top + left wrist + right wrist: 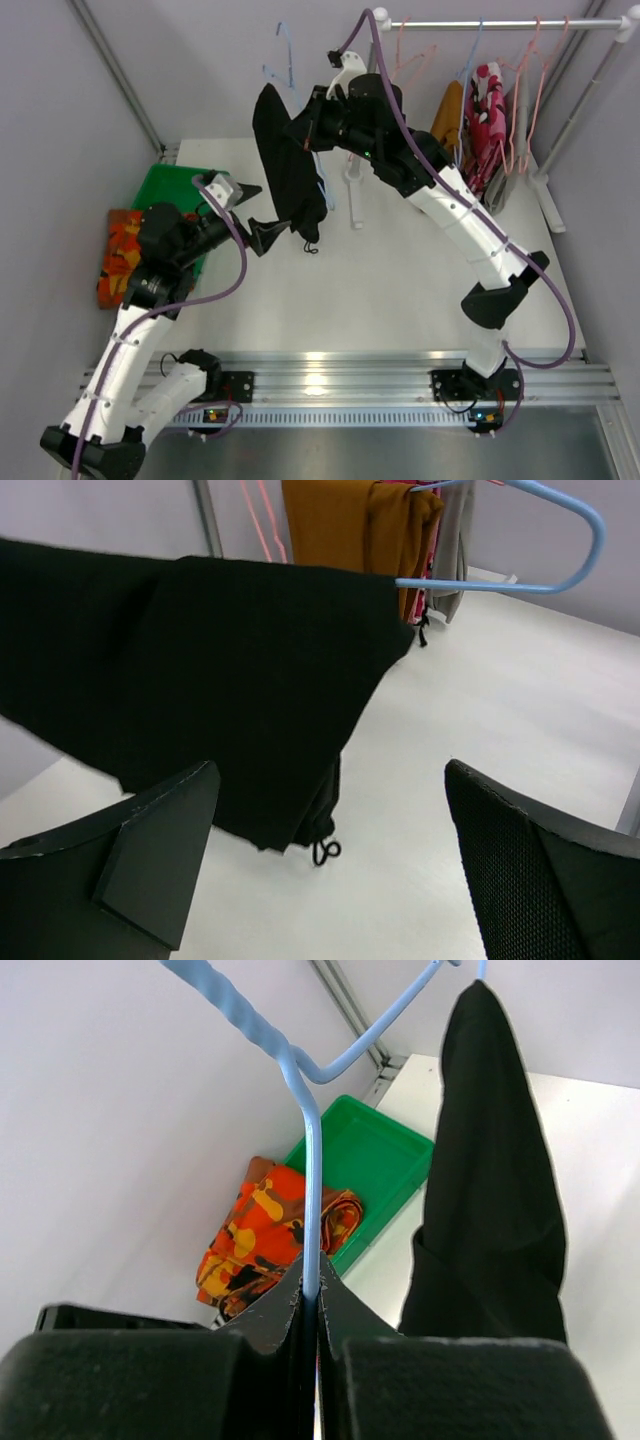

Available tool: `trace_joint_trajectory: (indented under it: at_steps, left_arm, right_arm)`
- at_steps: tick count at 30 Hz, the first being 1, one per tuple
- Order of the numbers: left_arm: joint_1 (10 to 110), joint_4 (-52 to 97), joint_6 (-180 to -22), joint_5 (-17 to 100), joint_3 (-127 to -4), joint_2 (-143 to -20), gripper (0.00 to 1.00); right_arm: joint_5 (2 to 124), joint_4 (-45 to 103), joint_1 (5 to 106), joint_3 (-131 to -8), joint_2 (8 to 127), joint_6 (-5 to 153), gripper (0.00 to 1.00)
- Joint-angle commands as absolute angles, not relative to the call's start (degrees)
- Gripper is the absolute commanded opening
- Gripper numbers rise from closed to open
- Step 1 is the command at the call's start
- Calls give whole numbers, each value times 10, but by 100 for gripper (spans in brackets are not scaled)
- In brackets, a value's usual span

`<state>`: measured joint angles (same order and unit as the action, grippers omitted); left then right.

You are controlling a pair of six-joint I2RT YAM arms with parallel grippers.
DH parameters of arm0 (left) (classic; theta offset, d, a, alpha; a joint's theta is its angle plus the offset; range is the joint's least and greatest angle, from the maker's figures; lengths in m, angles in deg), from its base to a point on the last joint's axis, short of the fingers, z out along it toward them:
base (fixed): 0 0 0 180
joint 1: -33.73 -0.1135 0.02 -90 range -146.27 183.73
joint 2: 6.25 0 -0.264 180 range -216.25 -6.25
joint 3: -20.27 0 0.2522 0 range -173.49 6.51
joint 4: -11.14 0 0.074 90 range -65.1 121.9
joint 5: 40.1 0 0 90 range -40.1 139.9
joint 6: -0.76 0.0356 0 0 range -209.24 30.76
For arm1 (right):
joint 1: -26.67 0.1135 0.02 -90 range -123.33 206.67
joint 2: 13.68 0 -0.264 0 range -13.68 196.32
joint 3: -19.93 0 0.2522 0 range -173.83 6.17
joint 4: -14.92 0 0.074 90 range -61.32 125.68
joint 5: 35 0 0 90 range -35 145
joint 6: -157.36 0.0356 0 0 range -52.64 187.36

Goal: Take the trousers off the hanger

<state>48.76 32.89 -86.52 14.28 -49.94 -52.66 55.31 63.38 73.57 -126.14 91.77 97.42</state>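
The black trousers hang folded over the bar of a light blue hanger, held up above the table. My right gripper is shut on the hanger's thin wire, and the black trousers drape to its left. My left gripper stands open just left of the trousers' lower edge. In the left wrist view the black trousers hang ahead of the open left gripper, with a drawstring loop dangling below. Nothing is between those fingers.
Orange patterned trousers lie beside a green bin at the left. Mustard-brown trousers and red-pink floral trousers hang on the white rail at the back right, among pink hangers.
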Motion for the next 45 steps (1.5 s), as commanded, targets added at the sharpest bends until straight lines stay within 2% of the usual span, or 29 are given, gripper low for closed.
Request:
trace_joint_trajectory:
  at_steps: [1,3,9,18,24,25,26,28,29,32,35,36,45]
  left_arm:
    - [548,256,-793,214,-487,-541,99]
    - [589,229,-765,265,-469,-550,99]
    - [605,154,-788,317,-482,-601,99]
    - [617,138,-834,275,-535,-667,99]
    - [619,136,-835,348,-557,-689,96]
    - [619,136,-835,356,-560,-691,93]
    - [619,136,-837,364,-562,-693,85]
    - [619,137,-835,380,-569,-697,74]
    - [619,137,-833,388,-570,-699,65]
    - [619,139,-826,405,-573,-701,53]
    - [619,145,-831,400,-577,-701,21]
    - [619,148,-834,401,-579,-699,0]
    - [619,211,-860,415,-637,-665,0]
  right_arm:
    - [521,552,754,-1308,911,968,0]
    - [517,550,756,-1310,914,966,0]
    - [517,554,761,-1308,914,957,0]
    - [513,553,762,-1294,903,946,0]
    - [519,553,762,-1285,896,946,0]
    - [520,554,762,-1281,892,946,0]
    - [522,553,762,-1274,890,945,0]
    - [524,554,762,-1269,885,945,0]
    - [525,554,762,-1265,884,945,0]
    - [530,554,762,-1257,877,944,0]
    - [530,553,762,-1249,870,941,0]
    - [530,553,762,-1247,870,938,0]
    - [519,558,726,-1213,860,936,0]
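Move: The black trousers hang over the blue hanger's bar, their middle about 10 cm ahead of the open left hand, some 4 cm to its right and 3 cm lower. The hanger's own middle is about 11 cm ahead, 5 cm right and 5 cm up; the green box sits roughly 12 cm ahead, 22 cm left and 33 cm below. From the right hand, which already grips the hanger's side, the trousers' middle lies about 12 cm below, 1 cm ahead and 2 cm left. The left hand, fingers wide open, first shifts right about 4 cm, dipping slightly, then reaches forward to some 8 cm in all, in under the right gripper, turning about 10 degrees counter-clockwise as its fingers shut and pinch the black trousers just below the fold at their near end. Once closed it rises about 2 cm with the cloth, while the right hand keeps its grip on the blue hanger and late on sinks some 2 cm, bringing the hanger down against the lift. ##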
